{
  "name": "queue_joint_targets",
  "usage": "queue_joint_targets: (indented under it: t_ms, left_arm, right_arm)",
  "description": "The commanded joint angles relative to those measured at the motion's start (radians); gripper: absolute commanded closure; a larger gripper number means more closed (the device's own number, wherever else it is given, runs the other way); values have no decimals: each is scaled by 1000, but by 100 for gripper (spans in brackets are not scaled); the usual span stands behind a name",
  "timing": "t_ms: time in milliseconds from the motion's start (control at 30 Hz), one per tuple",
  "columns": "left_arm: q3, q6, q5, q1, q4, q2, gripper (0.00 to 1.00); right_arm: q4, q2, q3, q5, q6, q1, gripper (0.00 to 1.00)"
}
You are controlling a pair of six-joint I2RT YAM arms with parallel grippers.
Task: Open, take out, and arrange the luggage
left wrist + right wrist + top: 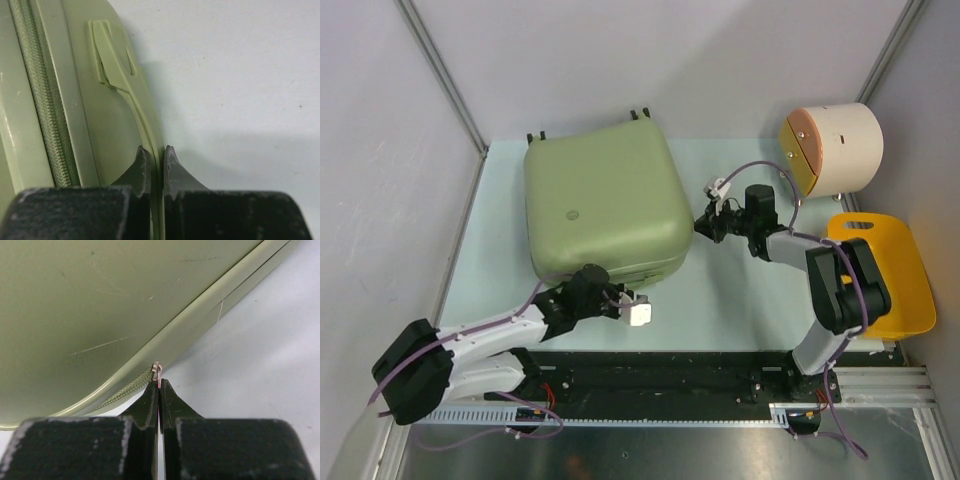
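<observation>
The luggage [605, 200] is a pale sage-green hard-shell suitcase lying flat and closed at the middle of the table. My left gripper [592, 276] is at its near edge. In the left wrist view that gripper [157, 150] is shut on the thin green side handle [116, 67], beside the closed zipper [42, 100]. My right gripper [703, 226] is at the suitcase's right side. The right wrist view shows it [159, 383] shut on the small metal zipper pull [157, 369] at the shell's [100, 305] seam.
A cream cylindrical drum [840, 148] lies on its side at the back right. A yellow plastic basket [890, 275] sits at the right edge, beside the right arm. White walls close in the left, back and right of the table [740, 300].
</observation>
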Motion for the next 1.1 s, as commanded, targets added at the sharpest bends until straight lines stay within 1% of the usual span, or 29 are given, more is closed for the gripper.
queue_joint_targets:
  t_ms: [0, 33, 100, 233, 267, 300, 333, 367, 400, 433, 500, 533, 567, 600, 633, 667, 700, 733, 767, 800, 867, 900, 933, 967, 1000, 1033, 1067]
  left_arm:
    - [-29, 146, -58, 31, -334, 75, 100]
    - [-21, 149, -54, 31, -333, 78, 100]
    - [-15, 149, -51, 31, -336, 92, 100]
    - [5, 126, -57, 35, -337, 112, 100]
    - [18, 94, -68, 35, -336, 121, 100]
    - [37, 72, -76, 35, -336, 124, 95]
    - [90, 46, -82, 35, -337, 129, 86]
    - [124, -16, -93, 35, -345, 137, 76]
    - [164, -46, -103, 35, -360, 153, 55]
    - [263, -74, -105, 35, -380, 167, 45]
    - [372, -162, -98, 34, -442, 196, 29]
    - [473, -189, -84, 34, -462, 203, 27]
    - [518, -219, -59, 34, -501, 204, 26]
    - [560, -226, -17, 34, -521, 198, 7]
    - [618, -235, 40, 31, -529, 180, 0]
    - [641, -259, 69, 28, -532, 169, 0]
    - [667, -276, 96, 26, -532, 160, 0]
    - [718, -298, 141, 26, -532, 148, 0]
    - [739, -333, 156, 26, -532, 141, 0]
    - [765, -351, 162, 26, -531, 141, 0]
    - [842, -412, 169, 43, -531, 152, 0]
    - [871, -439, 170, 57, -529, 160, 0]
    - [937, -465, 177, 111, -526, 175, 0]
    - [975, -529, 211, 150, -526, 218, 0]
    - [1017, -567, 229, 196, -525, 245, 0]
    - [1108, -606, 252, 303, -525, 276, 0]
    - [1158, -676, 295, 355, -525, 360, 0]
  right_arm:
    - [290, 123, 160, 142, 25, -62, 100]
    - [316, 145, 200, 143, 44, -59, 100]
    - [337, 181, 226, 143, 77, -57, 100]
    - [363, 198, 240, 134, 97, -57, 100]
    - [357, 195, 242, 128, 97, -57, 100]
    - [343, 191, 243, 124, 97, -59, 100]
    - [311, 182, 242, 122, 97, -60, 100]
    - [294, 177, 242, 125, 97, -66, 100]
    - [268, 172, 242, 131, 102, -71, 100]
    - [255, 163, 242, 142, 107, -79, 100]
    - [216, 149, 242, 179, 119, -95, 99]
    - [197, 140, 242, 189, 120, -100, 97]
    - [176, 120, 240, 202, 124, -109, 96]
    - [127, 110, 240, 205, 124, -112, 94]
    - [102, 99, 240, 214, 125, -114, 90]
    - [81, 76, 240, 232, 127, -115, 83]
    - [39, 67, 242, 243, 128, -117, 67]
    - [19, 53, 240, 252, 131, -118, 60]
    - [-5, 42, 240, 272, 131, -118, 54]
    - [-48, 15, 242, 285, 133, -118, 43]
    - [-99, -13, 240, 323, 142, -120, 36]
    - [-158, -47, 240, 331, 145, -123, 36]
    - [-189, -62, 242, 352, 150, -126, 35]
    - [-223, -82, 240, 358, 165, -128, 31]
    - [-292, -117, 240, 363, 173, -128, 29]
    - [-329, -137, 240, 370, 179, -128, 28]
    - [-364, -154, 240, 371, 192, -129, 27]
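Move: The suitcase's carry handle is already between the left fingers, and its zipper pull is already in the right ones. The suitcase's middle lies about 20 cm ahead of the left hand, 3 cm to its left and a little higher; the zipper pull is some 16 cm ahead of that hand and 15 cm to its right. From the right hand the suitcase's middle is roughly 20 cm left and 6 cm ahead, the drawer cabinet about 26 cm right and 16 cm ahead. The zipper pull is drawn about 6 cm forward along the suitcase's side by the right hand, while the left pushes its handle some 2.5 cm forward. Both then open and let go: the left rises about 24 cm over the suitcase, tilting; the right backs off to its right and up, towards the drawer cabinet, turning clockwise some 25 degrees. ##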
